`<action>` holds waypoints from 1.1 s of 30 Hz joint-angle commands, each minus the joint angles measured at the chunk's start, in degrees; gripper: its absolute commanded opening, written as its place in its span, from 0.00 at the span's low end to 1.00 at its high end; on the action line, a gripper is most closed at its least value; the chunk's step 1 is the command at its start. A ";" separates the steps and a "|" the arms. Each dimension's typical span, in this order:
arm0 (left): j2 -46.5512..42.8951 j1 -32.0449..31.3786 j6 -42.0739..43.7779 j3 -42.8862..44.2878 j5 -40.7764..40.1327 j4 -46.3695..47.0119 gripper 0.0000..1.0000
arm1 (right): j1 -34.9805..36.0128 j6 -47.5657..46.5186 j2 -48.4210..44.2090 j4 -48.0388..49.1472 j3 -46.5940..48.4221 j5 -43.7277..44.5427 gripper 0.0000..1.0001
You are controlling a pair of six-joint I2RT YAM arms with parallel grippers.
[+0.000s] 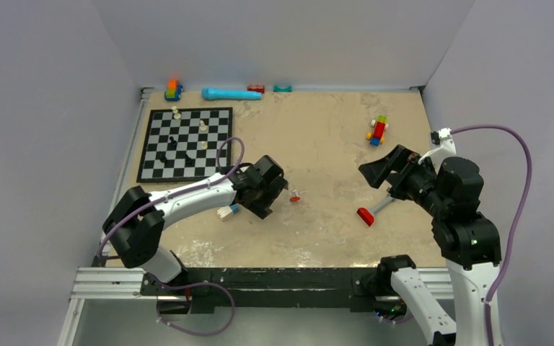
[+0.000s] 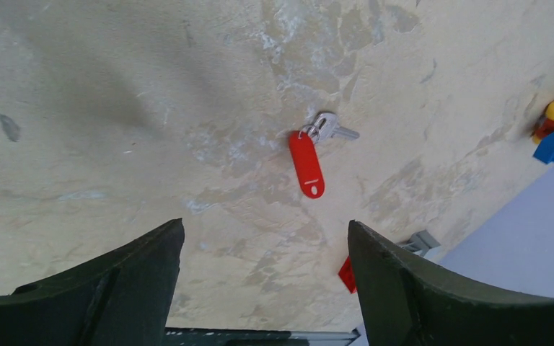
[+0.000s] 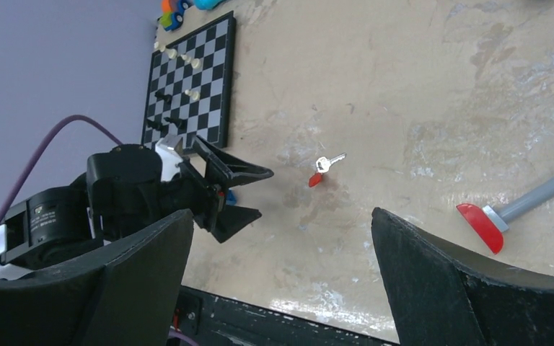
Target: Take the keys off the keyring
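A silver key [image 2: 330, 128] on a small keyring [image 2: 310, 132] with a red oval tag [image 2: 306, 164] lies flat on the beige table near the middle. The same tag [image 1: 295, 198] shows in the top view, just right of my left gripper [image 1: 278, 196]. In the left wrist view the left gripper [image 2: 265, 223] is open, with only bare table between its fingers and the tag a little beyond the tips. My right gripper [image 1: 372, 180] hovers further right, open and holding nothing. From the right wrist, the right gripper [image 3: 283, 213] faces the key [image 3: 330, 160] and the left arm.
A chessboard [image 1: 185, 143] with several pieces lies at the back left. A red-headed scraper with a grey handle [image 1: 372, 211] rests below the right gripper. A block toy [image 1: 377, 130] sits back right. A blue tube [image 1: 231, 94] lies by the back wall, and a small white-blue block [image 1: 227, 211] under the left arm.
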 commanded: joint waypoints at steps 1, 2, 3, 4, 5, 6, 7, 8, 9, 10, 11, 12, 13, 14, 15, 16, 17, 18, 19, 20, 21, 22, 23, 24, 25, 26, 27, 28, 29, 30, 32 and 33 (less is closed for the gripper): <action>3.98 -0.45 -9.04 3.67 -2.30 5.18 0.86 | 0.20 -0.34 -0.90 -1.95 1.51 -0.27 0.98; 5.19 -0.49 -9.27 4.47 -1.98 5.32 0.85 | 0.29 -0.48 -0.89 -2.17 1.54 -0.22 0.98; 6.45 -0.58 -9.61 5.26 -1.54 5.42 0.83 | 0.21 -0.59 -0.83 -2.42 1.62 -0.14 0.98; 7.49 -0.75 -9.97 5.96 -1.26 5.53 0.81 | 0.20 -0.68 -0.75 -2.58 1.75 -0.03 0.98; 8.46 -0.94 -10.20 6.58 -0.96 5.51 0.80 | 0.20 -0.73 -0.61 -2.70 1.84 0.03 0.98; 9.45 -1.18 -10.28 7.34 -0.62 5.43 0.80 | 0.20 -0.81 -0.49 -2.88 2.03 0.16 0.98; 10.37 -1.46 -10.23 8.05 -0.39 5.27 0.79 | 0.20 -0.98 -0.38 -3.04 2.14 0.28 0.98; 11.25 -1.68 -9.89 8.77 -0.31 5.23 0.78 | 0.20 -1.17 -0.30 -3.15 2.27 0.38 0.98; 12.06 -1.91 -9.75 9.40 -0.19 4.97 0.78 | 0.20 -1.36 -0.15 -3.24 2.39 0.48 0.98; 12.70 -2.08 -9.77 9.74 -0.06 5.14 0.77 | 0.20 -1.53 0.00 -3.33 2.46 0.65 0.98; 13.33 -2.20 -9.62 9.84 0.23 5.62 0.75 | 0.20 -1.75 0.20 -3.36 2.57 0.66 0.98; 14.10 -2.17 -9.53 10.02 0.52 5.61 0.73 | 0.20 -1.87 0.34 -3.34 2.59 0.66 0.98; 14.60 -2.21 -9.39 10.24 0.86 5.70 0.71 | 0.24 -1.94 0.66 -3.34 2.66 0.67 0.98; 14.98 -2.16 -9.12 10.43 1.08 5.92 0.69 | 0.21 -1.98 0.94 -3.31 2.67 0.67 0.98; 15.34 -2.19 -8.97 10.68 1.26 5.72 0.66 | 0.25 -2.05 1.05 -3.23 2.69 0.62 0.98; 15.62 -2.14 -8.94 10.87 1.42 5.50 0.63 | 0.21 -2.09 1.15 -3.14 2.75 0.62 0.98; 15.92 -2.14 -8.86 11.23 1.63 4.85 0.61 | 0.20 -2.20 1.26 -3.04 2.77 0.58 0.98; 16.23 -2.14 -8.65 11.96 1.74 3.51 0.61 | 0.22 -2.25 1.47 -2.89 2.74 0.58 0.98; 16.57 -2.16 -8.43 12.73 1.82 2.45 0.60 | 0.20 -2.32 1.55 -2.75 2.75 0.53 0.98; 16.89 -2.17 -8.20 13.31 1.84 1.35 0.60 | 0.23 -2.42 1.65 -2.58 2.66 0.51 0.98; 17.19 -2.19 -8.02 13.68 1.92 0.81 0.60 | 0.20 -2.36 1.72 -2.40 2.67 0.49 0.98; 17.48 -2.18 -7.94 13.74 2.00 1.04 0.60 | 0.20 -2.47 1.82 -2.25 2.64 0.49 0.98; 17.84 -2.19 -7.73 13.82 2.26 1.65 0.59 | 0.22 -2.45 1.95 -2.03 2.60 0.42 0.98; 18.27 -2.19 -7.58 13.88 2.64 2.15 0.57 | 0.21 -2.44 2.11 -1.86 2.56 0.34 0.98; 18.71 -2.14 -7.39 14.01 2.90 2.52 0.55 | 0.20 -2.45 2.15 -1.68 2.59 0.19 0.98; 19.18 -2.17 -7.21 14.34 3.05 2.45 0.52 | 0.22 -2.46 2.26 -1.56 2.50 0.08 0.98; 19.56 -2.16 -7.16 14.55 3.13 2.33 0.50 | 0.23 -2.51 2.33 -1.47 2.46 -0.07 0.98; 19.83 -2.20 -7.10 14.70 3.10 2.00 0.50 | 0.20 -2.53 2.39 -1.40 2.50 -0.12 0.98; 19.89 -2.15 -6.93 14.88 3.05 1.54 0.48 | 0.24 -2.60 2.36 -1.37 2.56 -0.13 0.98; 19.84 -2.15 -6.83 15.16 2.99 0.80 0.47 | 0.21 -2.66 2.44 -1.38 2.59 -0.13 0.98; 19.84 -2.08 -6.32 16.01 2.94 -1.09 0.46 | 0.20 -2.79 2.39 -1.30 2.50 -0.13 0.98; 19.84 -2.07 -6.08 16.49 2.98 -2.07 0.45 | 0.20 -2.79 2.36 -1.15 2.39 -0.17 0.98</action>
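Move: The keyring with its red tag and key lies on the table some 7 cm to the left hand's right, about 3 cm ahead and 7 cm below. A blue-and-white block sits on that hand's other side, roughly 12 cm left and 1 cm back; the toy hammer is about 31 cm to its right, level with it. From the right hand the keyring is around 7 cm ahead, 20 cm left and 32 cm down. Towards the keyring's red tag goes the left hand, about 6 cm to its right while sinking some 5 cm, with a short forward reach of nearly 3 cm done early on. Its fingers draw in from almost fully open to about half, ending just above and either side of the tag without gripping it, pointing slightly more steeply down. ##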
